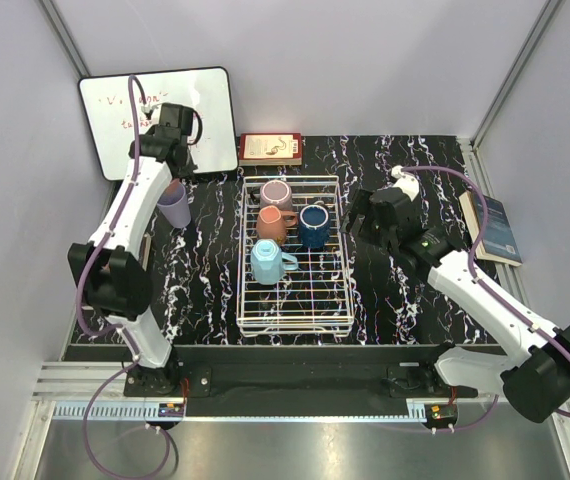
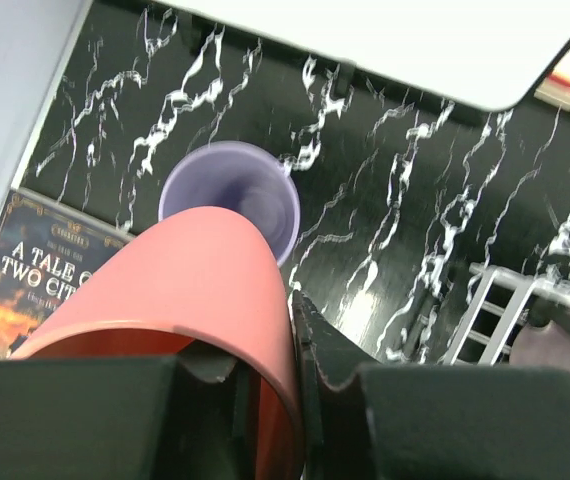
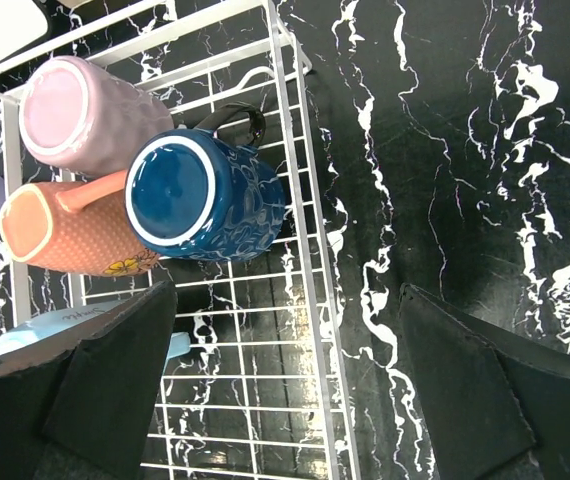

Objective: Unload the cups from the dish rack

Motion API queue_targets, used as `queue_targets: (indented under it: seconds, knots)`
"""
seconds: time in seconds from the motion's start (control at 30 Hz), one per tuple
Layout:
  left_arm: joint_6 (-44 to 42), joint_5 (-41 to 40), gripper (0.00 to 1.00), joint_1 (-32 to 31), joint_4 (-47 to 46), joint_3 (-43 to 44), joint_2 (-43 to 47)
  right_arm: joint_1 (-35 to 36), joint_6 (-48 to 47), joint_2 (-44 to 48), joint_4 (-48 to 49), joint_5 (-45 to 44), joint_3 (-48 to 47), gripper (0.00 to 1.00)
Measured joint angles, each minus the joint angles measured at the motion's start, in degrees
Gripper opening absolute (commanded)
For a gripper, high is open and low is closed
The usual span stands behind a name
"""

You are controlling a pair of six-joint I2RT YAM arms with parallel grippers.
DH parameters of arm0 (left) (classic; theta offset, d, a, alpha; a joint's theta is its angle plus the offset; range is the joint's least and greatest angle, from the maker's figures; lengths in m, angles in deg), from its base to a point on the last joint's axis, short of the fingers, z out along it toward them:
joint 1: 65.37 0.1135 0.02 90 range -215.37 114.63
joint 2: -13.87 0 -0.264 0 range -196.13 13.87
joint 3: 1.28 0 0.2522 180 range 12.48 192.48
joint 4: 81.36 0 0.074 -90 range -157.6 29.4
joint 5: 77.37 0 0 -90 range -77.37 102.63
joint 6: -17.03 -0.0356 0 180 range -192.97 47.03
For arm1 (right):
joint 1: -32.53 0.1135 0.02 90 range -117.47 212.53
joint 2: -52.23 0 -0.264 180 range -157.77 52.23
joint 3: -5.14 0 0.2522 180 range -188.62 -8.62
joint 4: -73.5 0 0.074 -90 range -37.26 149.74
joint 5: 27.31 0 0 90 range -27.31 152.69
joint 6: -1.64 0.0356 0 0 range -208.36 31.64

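The white wire dish rack [image 1: 295, 300] stands mid-table. It holds a mauve cup [image 1: 276, 191], a terracotta orange mug [image 1: 272, 223], a dark blue mug [image 1: 313, 225] and a light blue mug [image 1: 268, 262]. My left gripper [image 2: 287, 375] is shut on the wall of a salmon pink cup [image 2: 190, 290], one finger inside and one outside. It hangs just above a lavender cup [image 2: 233, 195] standing upright on the table, left of the rack. My right gripper [image 3: 287, 335] is open and empty over the rack's right rim [image 3: 307, 260], near the dark blue mug [image 3: 205, 195].
A whiteboard [image 1: 160, 120] leans at the back left. A red book [image 1: 271, 148] lies behind the rack and a blue book [image 1: 495, 228] lies at the right edge. Another book [image 2: 25, 285] lies by the left wall, close to the lavender cup.
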Motion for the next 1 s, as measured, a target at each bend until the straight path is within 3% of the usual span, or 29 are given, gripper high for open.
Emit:
queue_targets:
  seconds: [0.2, 0.83, 1.0]
  knots:
    - [-0.2, 0.9, 0.0, 2.0, 0.0, 4.3, -4.2, 0.0, -1.4, -0.1, 0.1, 0.1, 0.0, 1.0]
    - [0.9, 7.6, 0.0, 5.2, -0.6, 3.9, -9.5, 0.0, -2.6, -1.5, 1.1, 0.4, 0.4, 1.0]
    - [1.4, 10.0, 0.15, 6.3, -1.4, 1.8, -9.7, 0.0, -2.6, -2.1, 1.2, 0.7, 0.4, 1.0]
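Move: Ahead and left of the left hand, which holds the coral cup by its rim, stands the purple cup: about 4 cm ahead, 6 cm left, its middle some 17 cm below. The Tale of Two Cities book lies about 11 cm back and 19 cm left of the hand. In the rack, the pink mug is roughly 6 cm ahead and 18 cm right. From the right hand, the purple cup is about 5 cm ahead and 39 cm left. Easing forward and slightly left by 2 to 3 cm to bring the coral cup over the purple cup, the left hand then sinks about 6.5 cm towards its open mouth. The wrist tips the fingers some 10 degrees further down, and they keep their pinch on the coral cup's rim, its closed end leading. ##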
